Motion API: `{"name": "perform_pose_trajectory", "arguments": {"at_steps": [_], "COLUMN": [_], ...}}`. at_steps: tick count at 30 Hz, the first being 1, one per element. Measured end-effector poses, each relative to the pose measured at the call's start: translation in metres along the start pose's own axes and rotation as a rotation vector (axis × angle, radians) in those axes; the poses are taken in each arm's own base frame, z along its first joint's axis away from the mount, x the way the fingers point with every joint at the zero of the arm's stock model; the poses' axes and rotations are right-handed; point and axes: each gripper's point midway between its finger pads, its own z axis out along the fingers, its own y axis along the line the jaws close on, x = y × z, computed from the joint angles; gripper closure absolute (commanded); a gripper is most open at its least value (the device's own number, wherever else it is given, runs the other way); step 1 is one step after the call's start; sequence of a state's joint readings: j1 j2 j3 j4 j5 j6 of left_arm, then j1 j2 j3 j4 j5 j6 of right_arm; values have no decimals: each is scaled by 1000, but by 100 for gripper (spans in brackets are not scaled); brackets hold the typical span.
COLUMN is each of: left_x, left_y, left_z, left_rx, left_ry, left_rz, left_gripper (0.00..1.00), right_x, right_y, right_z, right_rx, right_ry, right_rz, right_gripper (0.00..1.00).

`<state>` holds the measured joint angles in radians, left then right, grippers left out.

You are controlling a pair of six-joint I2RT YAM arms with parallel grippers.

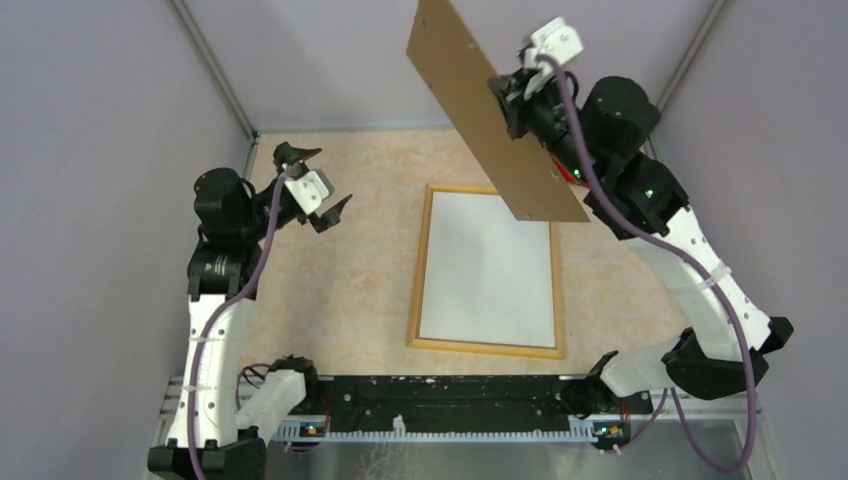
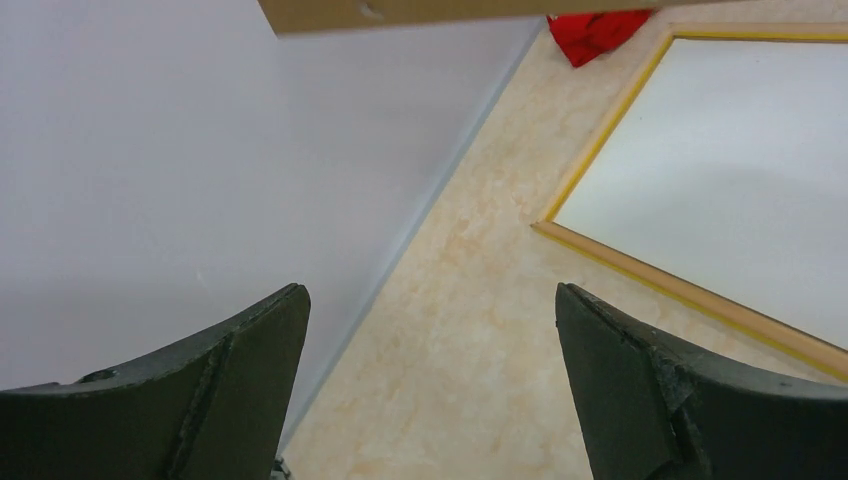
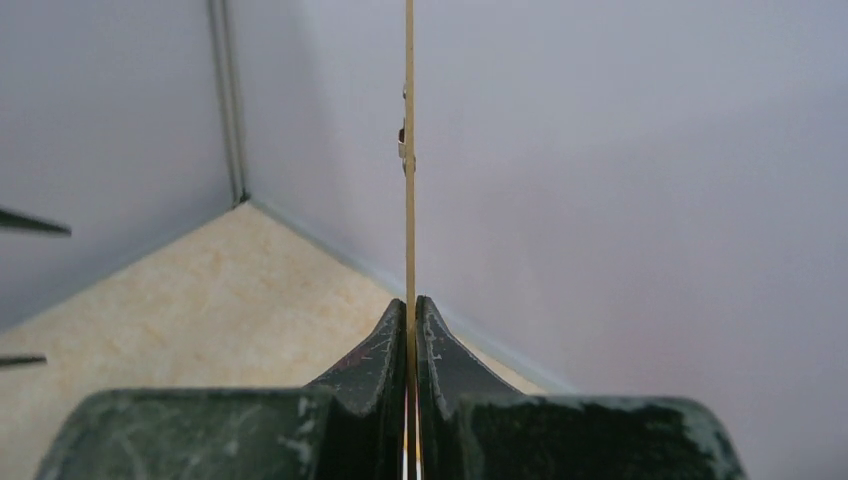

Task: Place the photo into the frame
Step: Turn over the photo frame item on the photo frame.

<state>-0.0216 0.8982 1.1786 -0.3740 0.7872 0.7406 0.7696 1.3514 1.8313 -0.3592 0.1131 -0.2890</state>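
Observation:
The frame (image 1: 420, 270) lies flat on the beige table, pale wood side up with a yellow inner edge. The photo (image 1: 490, 275) fills its opening, plain white side up. My right gripper (image 1: 512, 98) is raised above the frame's far right corner, shut on the edge of a brown backing board (image 1: 480, 100) that hangs tilted in the air. The right wrist view shows that board (image 3: 408, 150) edge-on, pinched in the right gripper (image 3: 411, 305). My left gripper (image 1: 335, 175) stands open and empty left of the frame. In its wrist view the left gripper (image 2: 430, 290) faces bare table beside the frame (image 2: 600, 150) and photo (image 2: 730, 170).
Grey walls close in the table on the left, back and right. A red object (image 2: 600, 35) sits near the frame's far corner, below the board (image 2: 400, 12). A black rail (image 1: 450, 400) runs along the near edge between the arm bases.

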Motion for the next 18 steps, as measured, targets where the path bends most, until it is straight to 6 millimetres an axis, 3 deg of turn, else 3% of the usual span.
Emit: {"name": "perform_pose_trajectory", "arguments": {"at_steps": [4, 6, 8, 10, 13, 15, 18], "left_x": [23, 36, 50, 63, 77, 83, 91], "left_y": [-7, -13, -21, -28, -35, -37, -41], "left_z": [9, 13, 17, 20, 23, 25, 27], "left_rx": [9, 23, 41, 59, 77, 83, 98], "left_ry": [38, 61, 85, 111, 141, 155, 178], "left_rz": [-100, -149, -191, -230, -263, -275, -295], "left_gripper": [1, 2, 3, 4, 5, 5, 6], "right_x": [-31, -28, -6, 27, 105, 169, 242], "right_y": [-41, -59, -79, -96, -105, -98, -77], "right_z": [-12, -17, -21, -23, -32, -43, -60], "right_rx": [165, 229, 293, 351, 417, 448, 464], "right_ry": [-29, -14, 35, 93, 223, 342, 478], "right_rz": [168, 271, 390, 498, 659, 783, 949], "right_gripper": [100, 100, 100, 100, 100, 100, 100]}}
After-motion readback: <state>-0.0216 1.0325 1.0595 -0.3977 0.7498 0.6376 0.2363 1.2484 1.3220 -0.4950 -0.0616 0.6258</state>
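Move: High above the photo frame, the right hand holds the brown backing board. The frame's middle is about 50 cm below this hand, roughly 2 cm back and hardly 1 cm to the right, with the photo lying white side up inside it at the same place. The red cloth is about 28 cm ahead, 27 cm to the right and 50 cm below. From the left hand, the frame's middle is about 30 cm to the right, nearly level forward, and 38 cm lower. Swinging the pinched backing board over, the right hand rises briefly while sweeping right, then drops steeply towards the photo frame, ending about 22 cm lower, 13 cm to the right and 6 cm farther forward. The wrist tips down and rolls left side up as it turns clockwise; the fingers keep their grip. The left hand, still open and empty, sinks some 10 cm with a slight forward reach, tipping down. ##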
